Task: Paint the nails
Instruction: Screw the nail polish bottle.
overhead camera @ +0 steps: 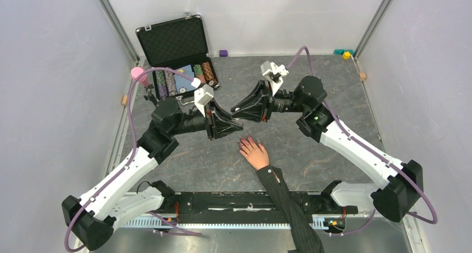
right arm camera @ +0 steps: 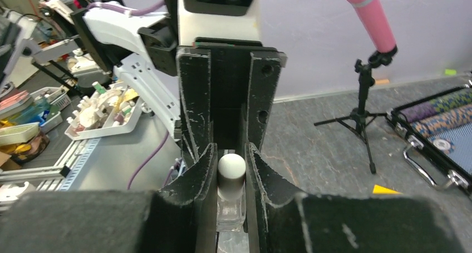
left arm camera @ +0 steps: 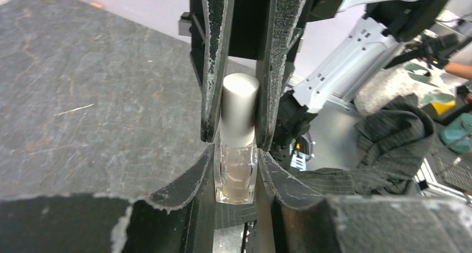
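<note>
A pale hand in a dark pinstriped sleeve lies flat on the slate table, its reddish-pink nails pointing towards the arms. Just beyond the nails the two grippers meet tip to tip. My left gripper is shut on the glass body of a small clear bottle. My right gripper comes from the opposite side, and its fingers press both sides of the bottle's white cap. From the top view the bottle is partly hidden between the left gripper and right gripper.
An open black case of poker chips stands at the back left, with a pink microphone on a small tripod beside it. Small coloured blocks lie at the back wall. The sleeve lies far below the left gripper.
</note>
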Robot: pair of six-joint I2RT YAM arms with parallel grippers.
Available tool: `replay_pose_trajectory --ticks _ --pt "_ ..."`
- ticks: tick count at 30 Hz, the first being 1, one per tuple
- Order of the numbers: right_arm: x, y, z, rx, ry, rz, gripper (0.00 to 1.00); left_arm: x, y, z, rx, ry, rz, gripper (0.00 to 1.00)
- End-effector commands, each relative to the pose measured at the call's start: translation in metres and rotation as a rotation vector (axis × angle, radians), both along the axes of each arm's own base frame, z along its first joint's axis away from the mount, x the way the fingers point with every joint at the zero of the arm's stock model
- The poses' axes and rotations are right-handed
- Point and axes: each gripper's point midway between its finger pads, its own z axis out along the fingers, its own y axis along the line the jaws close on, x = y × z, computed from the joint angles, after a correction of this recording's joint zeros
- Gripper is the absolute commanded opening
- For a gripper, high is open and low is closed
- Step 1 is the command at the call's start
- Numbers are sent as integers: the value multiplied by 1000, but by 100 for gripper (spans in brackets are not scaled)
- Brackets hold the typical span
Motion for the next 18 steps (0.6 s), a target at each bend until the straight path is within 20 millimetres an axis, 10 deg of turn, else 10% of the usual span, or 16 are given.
replay_pose_trajectory --ticks 1,18 --pt "4 7 -20 -114 43 -13 0 41 20 22 -16 -103 268 2" --pt "57 30 -115 -447 384 -390 0 105 59 -26 133 28 687 2"
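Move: The nail polish bottle is already in the left fingers, its white cap about 3 cm straight above that hand's point. The cap is between the right fingers, right at their point, with the bottle's body some 3 cm straight below. From the left hand the mannequin hand lies level with it, about 6 cm right and 32 cm down; the yellow block lies some 17 cm ahead, 14 cm left and 33 cm down. Still gripping bottle and cap, both hands go down, forward and left some 10 cm, left twisting counter-clockwise, right clockwise. ##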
